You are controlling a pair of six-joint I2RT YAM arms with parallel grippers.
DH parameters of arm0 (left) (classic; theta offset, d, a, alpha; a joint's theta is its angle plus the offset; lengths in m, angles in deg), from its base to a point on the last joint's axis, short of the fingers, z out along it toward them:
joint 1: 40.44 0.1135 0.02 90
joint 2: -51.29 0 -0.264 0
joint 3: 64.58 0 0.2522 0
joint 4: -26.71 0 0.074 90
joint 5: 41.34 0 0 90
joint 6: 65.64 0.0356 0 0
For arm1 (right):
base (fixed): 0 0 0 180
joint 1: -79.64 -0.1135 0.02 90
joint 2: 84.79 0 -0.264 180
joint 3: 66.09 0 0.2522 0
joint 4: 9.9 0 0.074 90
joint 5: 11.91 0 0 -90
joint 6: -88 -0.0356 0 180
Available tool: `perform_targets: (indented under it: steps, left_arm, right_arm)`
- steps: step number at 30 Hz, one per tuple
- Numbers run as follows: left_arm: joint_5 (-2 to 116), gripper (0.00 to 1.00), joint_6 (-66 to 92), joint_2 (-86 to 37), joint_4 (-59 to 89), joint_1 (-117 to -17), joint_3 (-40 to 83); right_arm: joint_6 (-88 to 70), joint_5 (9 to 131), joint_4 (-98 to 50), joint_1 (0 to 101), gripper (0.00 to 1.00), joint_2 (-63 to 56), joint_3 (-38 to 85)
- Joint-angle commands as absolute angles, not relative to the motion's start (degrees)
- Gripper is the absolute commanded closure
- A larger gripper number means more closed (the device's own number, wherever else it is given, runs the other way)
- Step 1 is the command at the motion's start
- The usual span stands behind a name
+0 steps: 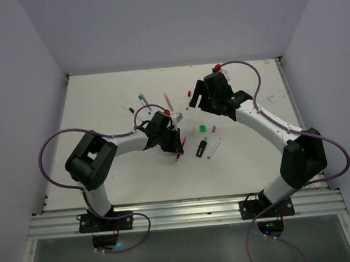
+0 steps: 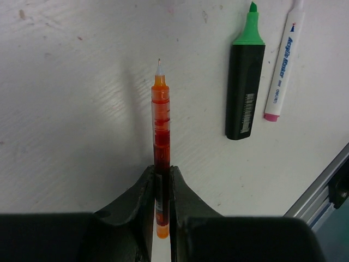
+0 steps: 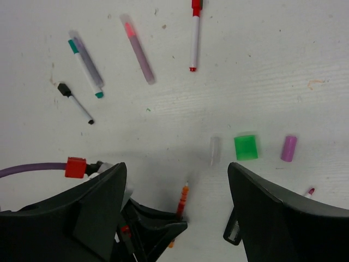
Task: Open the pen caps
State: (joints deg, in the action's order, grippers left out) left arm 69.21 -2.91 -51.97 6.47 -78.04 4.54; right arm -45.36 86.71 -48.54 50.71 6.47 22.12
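Note:
My left gripper (image 2: 162, 176) is shut on the lower barrel of a red pen (image 2: 160, 125). The pen's bare fine tip points away over the table. In the top view this gripper (image 1: 175, 144) sits mid-table. My right gripper (image 3: 177, 169) stands wide open above it, with nothing between the fingers. On the table below it lie a pale see-through pen cap (image 3: 214, 150), a wide green cap (image 3: 246, 147) and a pink cap (image 3: 288, 148). The uncapped green-and-black highlighter (image 2: 245, 87) and a white marker (image 2: 282, 60) lie to the right of the red pen.
Farther back lie a teal-capped pen (image 3: 86, 66), a pink pen (image 3: 138, 49), a red-ended white pen (image 3: 194, 35) and a short black pen (image 3: 75, 102). The aluminium rail (image 2: 322, 191) marks the table's near edge. White walls enclose the left, back and right sides.

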Motion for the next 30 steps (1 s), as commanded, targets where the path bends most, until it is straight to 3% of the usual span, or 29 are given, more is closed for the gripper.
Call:
perform_targets:
  steps: [1, 12, 17, 20, 29, 30]
  left_arm:
    - [70.02, 0.9, -3.85, -54.08, 7.77, -79.98, 7.98]
    - [67.3, 0.53, -5.17, -56.28, 4.96, -82.1, 9.74]
    - [66.15, 0.49, -6.14, -55.93, 4.6, -82.1, 9.3]
    - [64.49, 0.42, -6.75, -54.79, 3.81, -82.01, 9.22]
    - [54.82, 0.09, -11.24, -42.14, -0.83, -74.56, 6.76]
    - [51.07, 0.01, -12.02, -40.13, -1.81, -73.41, 6.84]
  right_arm:
    - [-44.19, 90.65, -48.53, 50.9, 0.2, 3.63, 21.41]
    - [-44.46, 90.39, -47.48, 53.01, 0.19, 0.9, 16.67]
    - [-44.1, 90.13, -46.95, 53.1, 0.19, 0.2, 15.52]
    - [-43.58, 90.13, -46.86, 53.19, 0.19, -0.24, 15.26]
    - [-40.15, 91.01, -46.69, 53.19, 0.19, -4.72, 13.68]
    - [-39.8, 90.92, -46.6, 53.19, 0.19, -4.99, 13.06]
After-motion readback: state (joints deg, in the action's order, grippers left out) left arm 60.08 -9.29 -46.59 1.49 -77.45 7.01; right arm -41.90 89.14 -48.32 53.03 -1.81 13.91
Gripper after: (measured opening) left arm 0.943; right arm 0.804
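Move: My left hand still holds the uncapped orange pen just above or on the table. The green highlighter I'm taking it to is about 8 cm to the right, level with me and about 1 cm lower, with the white pen some 4 cm beyond it to its right. The clear cap lies about 11 cm ahead and 6 cm right, the green cap 11 cm ahead and 9 cm right. From my right hand the highlighter is some 11 cm back, 1 cm right and 16 cm below. I carry the orange pen about 3.5 cm to the right with my left hand, level and low, towards the highlighter, and open the fingers to let go of it beside the highlighter. Then the left hand, opening nearly fully, turns back: some 5 cm left, about 3 cm up and forward. My right hand, empty and open, dips a little and drifts about 4 cm right and 2 cm back, ending near its starting height. ##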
